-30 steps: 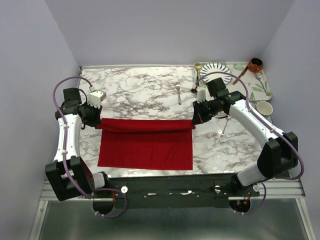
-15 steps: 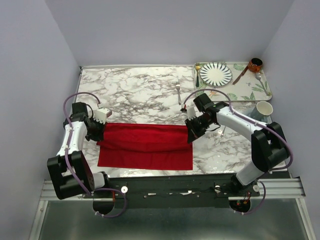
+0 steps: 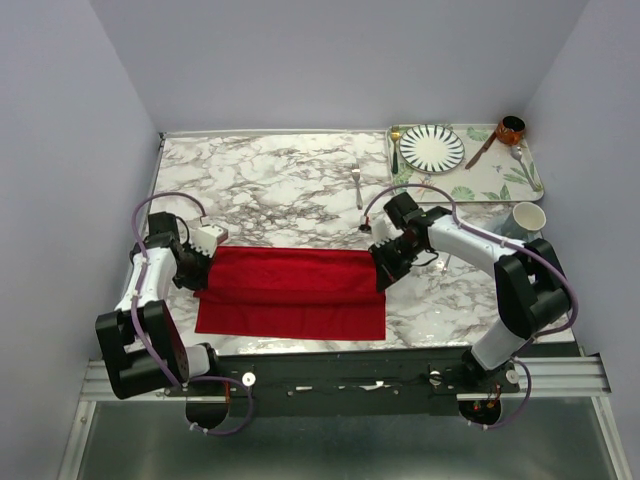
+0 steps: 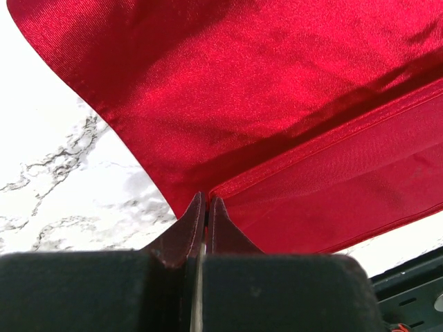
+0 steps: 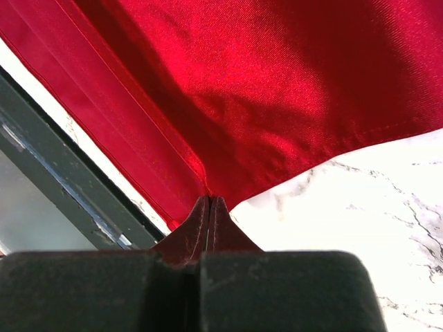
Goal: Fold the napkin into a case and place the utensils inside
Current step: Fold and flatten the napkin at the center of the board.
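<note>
The deep-red napkin (image 3: 290, 292) lies on the marble table near its front edge, its upper layer doubled over the lower one. My left gripper (image 3: 200, 272) is shut on the napkin's left corner; in the left wrist view the fingertips (image 4: 206, 202) pinch the hem of the napkin (image 4: 277, 104). My right gripper (image 3: 383, 272) is shut on the right corner, and the right wrist view shows its tips (image 5: 210, 201) closed on the napkin (image 5: 263, 83). A silver fork (image 3: 356, 185) lies on the table beyond the cloth.
At the back right stands a patterned tray (image 3: 500, 183) holding a striped plate (image 3: 432, 148), a gold spoon (image 3: 395, 148), a brown wooden utensil (image 3: 480, 150) and an orange-brown cup (image 3: 510, 128). A white cup (image 3: 528, 216) sits beside the right arm.
Both grippers have drawn back toward the front edge and come down, carrying the napkin's far edge over the lower layer. The raised fold has flattened.
</note>
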`<state>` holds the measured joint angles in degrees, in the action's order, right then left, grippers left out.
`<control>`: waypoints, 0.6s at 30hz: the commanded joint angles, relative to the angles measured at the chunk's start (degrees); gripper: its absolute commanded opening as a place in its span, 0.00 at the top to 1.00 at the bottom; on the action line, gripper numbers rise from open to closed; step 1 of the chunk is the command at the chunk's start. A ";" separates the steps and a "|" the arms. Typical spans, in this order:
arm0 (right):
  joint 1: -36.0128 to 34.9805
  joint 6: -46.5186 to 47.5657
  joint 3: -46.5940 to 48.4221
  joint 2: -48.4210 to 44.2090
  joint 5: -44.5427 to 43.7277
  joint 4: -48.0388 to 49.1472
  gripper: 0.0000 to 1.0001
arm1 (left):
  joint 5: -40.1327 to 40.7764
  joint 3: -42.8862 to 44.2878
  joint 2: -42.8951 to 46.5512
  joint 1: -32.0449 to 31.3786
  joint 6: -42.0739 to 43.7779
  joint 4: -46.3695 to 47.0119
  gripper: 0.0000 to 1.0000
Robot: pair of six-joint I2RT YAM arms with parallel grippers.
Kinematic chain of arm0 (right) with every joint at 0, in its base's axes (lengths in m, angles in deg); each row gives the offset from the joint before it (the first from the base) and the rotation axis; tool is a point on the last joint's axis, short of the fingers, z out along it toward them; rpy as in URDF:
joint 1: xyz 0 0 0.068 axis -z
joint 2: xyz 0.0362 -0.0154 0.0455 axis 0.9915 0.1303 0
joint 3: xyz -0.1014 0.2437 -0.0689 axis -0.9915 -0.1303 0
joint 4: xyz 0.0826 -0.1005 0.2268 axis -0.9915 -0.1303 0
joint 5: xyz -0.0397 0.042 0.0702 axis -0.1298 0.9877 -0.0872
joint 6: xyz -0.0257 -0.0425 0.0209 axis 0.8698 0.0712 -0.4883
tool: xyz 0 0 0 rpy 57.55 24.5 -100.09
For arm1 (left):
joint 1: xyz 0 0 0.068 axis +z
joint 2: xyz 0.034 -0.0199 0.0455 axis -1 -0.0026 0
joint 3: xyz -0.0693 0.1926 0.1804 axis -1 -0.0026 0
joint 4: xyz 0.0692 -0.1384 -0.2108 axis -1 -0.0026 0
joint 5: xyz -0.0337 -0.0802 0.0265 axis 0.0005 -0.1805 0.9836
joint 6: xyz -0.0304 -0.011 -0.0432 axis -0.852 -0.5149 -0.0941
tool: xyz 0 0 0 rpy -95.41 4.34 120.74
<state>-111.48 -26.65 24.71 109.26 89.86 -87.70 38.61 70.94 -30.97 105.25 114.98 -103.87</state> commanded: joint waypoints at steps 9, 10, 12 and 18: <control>-4.60 6.24 1.49 0.44 -0.30 -6.31 0.89 | -1.38 -1.58 5.76 0.51 8.25 -5.72 0.81; -4.69 7.03 2.36 0.44 0.05 -7.28 0.79 | -1.91 -1.41 6.55 0.51 10.00 -6.52 0.65; -4.69 7.74 3.60 -0.26 0.32 -9.91 0.73 | -2.62 -1.06 9.18 0.51 11.24 -8.62 0.55; -4.60 8.01 8.86 -1.85 0.23 -11.16 0.52 | -6.30 2.81 12.10 0.42 11.51 -9.78 0.36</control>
<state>-115.99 -19.80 28.60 108.97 89.49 -96.01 36.89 70.35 -20.13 105.40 124.60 -111.65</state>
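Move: Both hands still pinch the near corners of the napkin's folded-over flap, close above its lower layer. For the left hand, the laying spot is about 2 cm back, the napkin's near edge some 8 cm back and its fold line about 11 cm ahead. The right hand has its laying spot, near edge and fold line in the same places; the spoon lies roughly 16 cm to its right and 12 cm ahead, the fork 26 cm ahead and 6 cm left. Back towards the napkin's near edge, both arms draw the flap corners along low, about 1 cm with the left and nearer 2 with the right, then the fingers open and let go. Still easing back at first, the hands lift away, the left by about 3 cm and the right half that, the left turning some 10 degrees clockwise and the right as much counter-clockwise. ##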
